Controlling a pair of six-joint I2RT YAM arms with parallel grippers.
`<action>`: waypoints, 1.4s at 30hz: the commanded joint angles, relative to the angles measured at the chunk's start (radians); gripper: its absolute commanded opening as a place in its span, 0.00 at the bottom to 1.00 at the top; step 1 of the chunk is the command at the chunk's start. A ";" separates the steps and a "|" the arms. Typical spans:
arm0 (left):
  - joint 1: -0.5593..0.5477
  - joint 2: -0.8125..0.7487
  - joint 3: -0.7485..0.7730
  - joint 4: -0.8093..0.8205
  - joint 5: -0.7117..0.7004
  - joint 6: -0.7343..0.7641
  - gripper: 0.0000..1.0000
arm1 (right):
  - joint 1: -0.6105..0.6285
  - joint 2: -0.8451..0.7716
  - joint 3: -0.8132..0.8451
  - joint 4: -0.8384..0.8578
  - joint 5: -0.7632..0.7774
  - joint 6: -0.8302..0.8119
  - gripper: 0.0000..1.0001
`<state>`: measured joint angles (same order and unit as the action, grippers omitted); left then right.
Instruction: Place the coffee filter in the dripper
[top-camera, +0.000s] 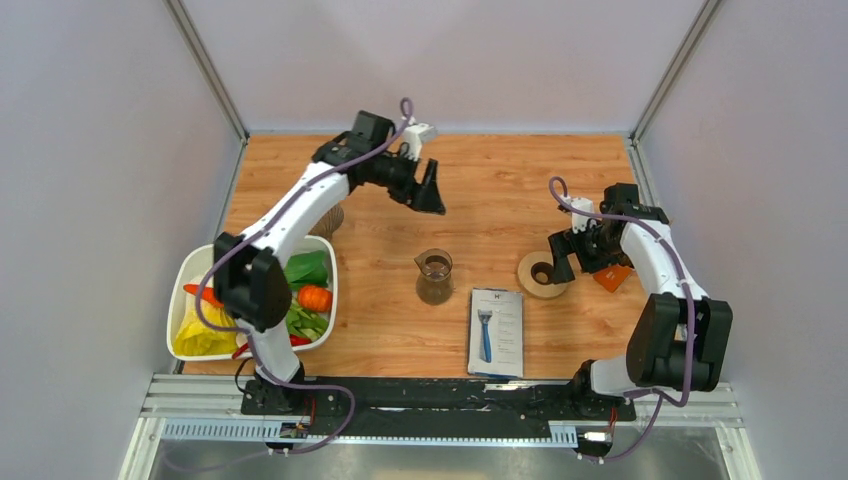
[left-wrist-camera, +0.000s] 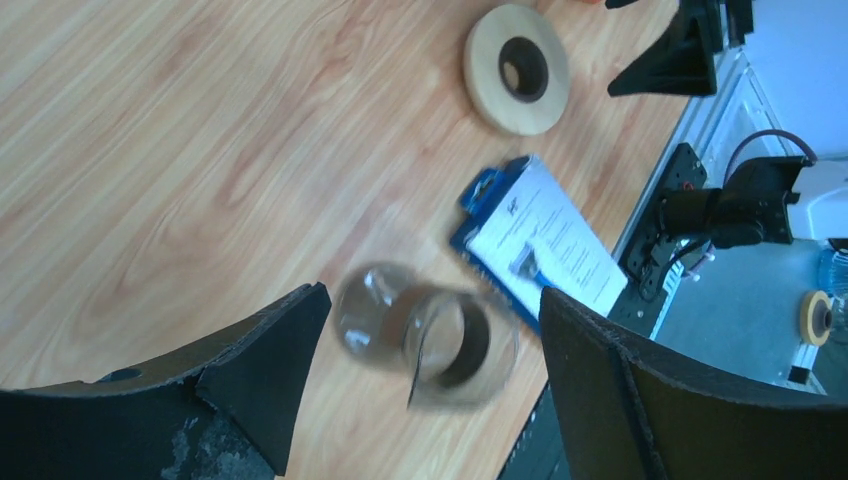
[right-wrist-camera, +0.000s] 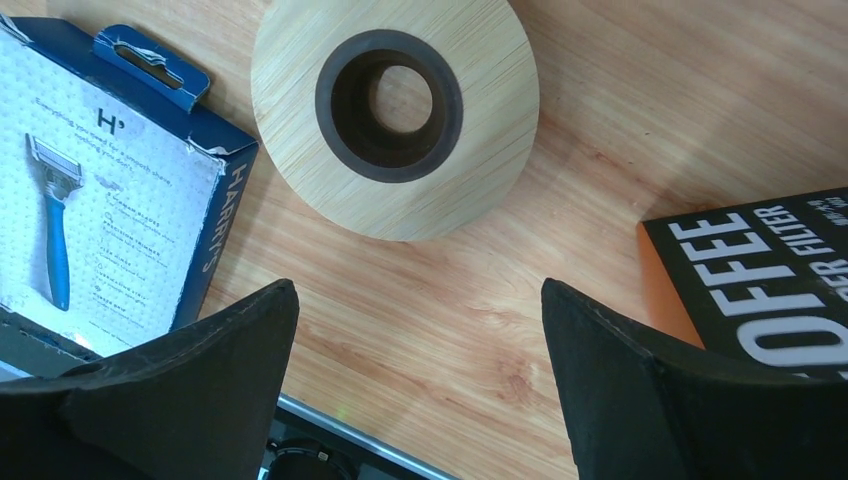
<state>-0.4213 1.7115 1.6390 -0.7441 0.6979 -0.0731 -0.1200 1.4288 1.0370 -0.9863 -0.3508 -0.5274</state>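
The dripper (top-camera: 434, 276), a small translucent brownish carafe, stands upright at the table's middle; it shows blurred in the left wrist view (left-wrist-camera: 440, 340). A light-tan ribbed cone that I take for the coffee filter (top-camera: 330, 222) sits by the white bin's far corner, partly hidden under my left arm. My left gripper (top-camera: 432, 200) hangs in the air beyond the dripper, open and empty (left-wrist-camera: 432, 295). My right gripper (top-camera: 560, 262) is open and empty too, low over bare wood (right-wrist-camera: 420, 285).
A roll of tape lies by the right gripper, with an orange-and-black box labelled coffee filter (top-camera: 612, 277) (right-wrist-camera: 760, 280) just right of it. A blue razor pack (top-camera: 497, 332) lies near the front edge. A white bin (top-camera: 190, 275) of vegetables stands left.
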 joint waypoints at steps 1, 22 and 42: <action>-0.119 0.171 0.133 0.178 0.014 -0.122 0.85 | 0.002 -0.075 0.059 -0.019 -0.005 -0.015 0.94; -0.354 0.821 0.468 0.492 0.015 -0.468 0.63 | 0.002 -0.163 0.092 -0.061 -0.045 -0.006 0.96; -0.364 0.877 0.352 0.780 0.223 -0.746 0.46 | 0.002 -0.158 0.092 -0.062 -0.016 -0.035 0.96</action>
<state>-0.7799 2.5851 1.9976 -0.0547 0.8783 -0.7654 -0.1200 1.2942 1.0897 -1.0424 -0.3725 -0.5461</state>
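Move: The wooden ring lies about 30 cm to the left gripper's right, some 6 cm back and 21 cm below. From that gripper the carafe stands roughly 7 cm right, 8 back and 17 below; the razor box is 20 right and 18 back, the coffee filter box 44 right and 6 back, both low on the table. From the right gripper the ring is about 7 cm left, 3 ahead and 6 below. Bring the left gripper right and down in one quick sweep of about 25 cm across and 19 cm down to the far-left rim of the wooden ring, then hold it low there. Turn the wrist some 30 degrees so the fingers swing slightly back towards the ring, and narrow them from almost wide to half open around its rim. Raise the open right gripper about 4 cm. ##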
